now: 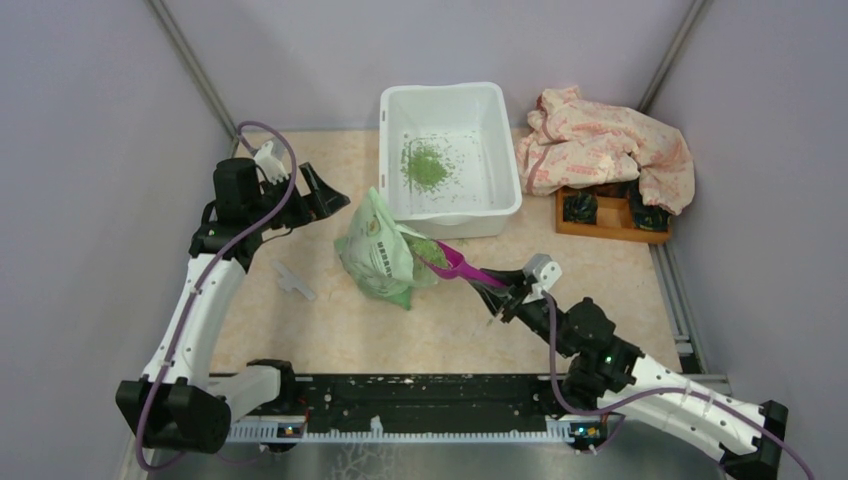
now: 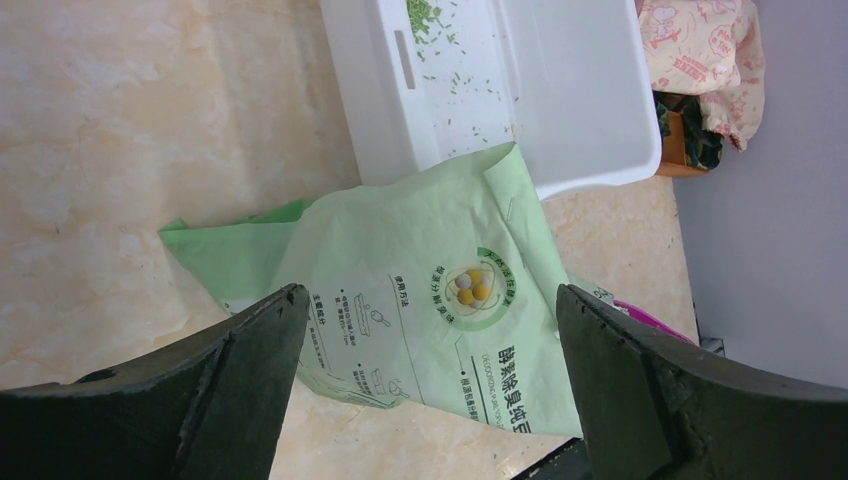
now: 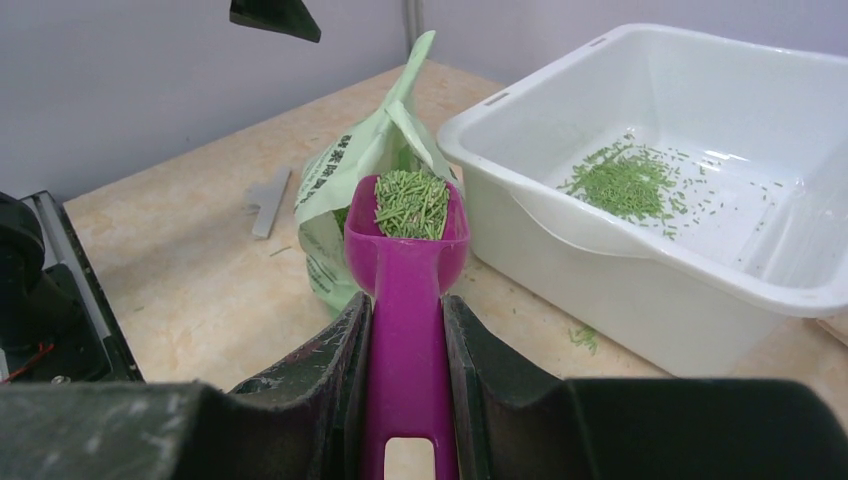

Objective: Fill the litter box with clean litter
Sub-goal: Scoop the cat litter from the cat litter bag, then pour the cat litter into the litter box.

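The white litter box stands at the back centre, with a small pile of green clean litter on its floor. My right gripper is shut on the handle of a magenta scoop. The scoop's bowl is heaped with clean litter. It hovers just beside the open mouth of the green printed bag, short of the litter box wall. My left gripper hangs open above and left of the bag, holding nothing.
A pink patterned cloth drapes over a small wooden tray right of the box. A small grey flat piece lies on the table left of the bag. A few granules lie on the table by the box.
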Available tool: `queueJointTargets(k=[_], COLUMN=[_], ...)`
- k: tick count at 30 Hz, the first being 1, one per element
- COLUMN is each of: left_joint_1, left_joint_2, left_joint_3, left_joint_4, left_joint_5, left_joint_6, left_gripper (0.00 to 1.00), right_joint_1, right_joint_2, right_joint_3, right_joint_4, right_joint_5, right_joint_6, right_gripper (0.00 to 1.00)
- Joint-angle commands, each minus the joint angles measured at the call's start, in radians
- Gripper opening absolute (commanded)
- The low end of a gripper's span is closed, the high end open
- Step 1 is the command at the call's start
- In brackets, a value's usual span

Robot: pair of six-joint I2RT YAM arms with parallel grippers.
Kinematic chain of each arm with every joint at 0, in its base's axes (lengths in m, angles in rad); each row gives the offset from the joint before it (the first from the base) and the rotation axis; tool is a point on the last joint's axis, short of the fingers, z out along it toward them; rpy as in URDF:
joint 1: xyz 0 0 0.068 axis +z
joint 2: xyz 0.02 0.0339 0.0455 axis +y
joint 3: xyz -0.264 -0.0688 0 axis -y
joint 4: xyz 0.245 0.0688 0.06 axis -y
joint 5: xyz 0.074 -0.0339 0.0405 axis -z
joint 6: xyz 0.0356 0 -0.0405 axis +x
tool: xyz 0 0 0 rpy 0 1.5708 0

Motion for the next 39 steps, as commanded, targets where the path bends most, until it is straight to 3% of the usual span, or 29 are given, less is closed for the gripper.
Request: queueJointTargets(k=[1,21,33,39], left_joint_1=[0.006,0.006,0.006,0.006], left_joint_2=[-0.002,0.003,-0.011,-0.023], left_joint_3=[0.035,-0.001,-0.019,-0.04], left_joint_4=[0.021,0.063,0.073,0.084], left_joint_5=[0.021,0.041,0.065,0.08], left_joint_6=[-0.002,-0.016,-0.02,-0.025], left_gripper=[0.99,0.99,0.99,0.99], right_joint_1=[0.007,0.006,0.002,-0.138], right_joint_2=[-0.012,0.05,0.36,0.53], right_joint_3=[0.084,0.217,0.378,0.465], right_joint_4=[0.036,0.068,0.194,0.196], right_joint_5=[-0.027,-0.021,0.11,0.076], right_joint_6=[-0.01,-0.063,-0.164,-0.113], right_gripper=[0.0,0.0,0.0,0.0])
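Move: The right hand holds the purple scoop, loaded with litter, by its handle. The litter box's middle is about 33 cm ahead of it, 11 cm left and 16 cm lower. The litter pile inside sits some 36 cm ahead and 16 cm left of the hand, and the litter bag about 12 cm ahead and 22 cm left. From the left hand, the box lies roughly 20 cm ahead and 28 cm to the right. Upward first, almost straight and drawing back barely a centimetre, the right hand lifts the loaded scoop away from the bag's mouth; then it swings forward and left towards the litter box, ending about 9 cm higher and 6 cm farther out. The fingers keep their grip on the handle, with the scoop held near level and turned slightly clockwise. ##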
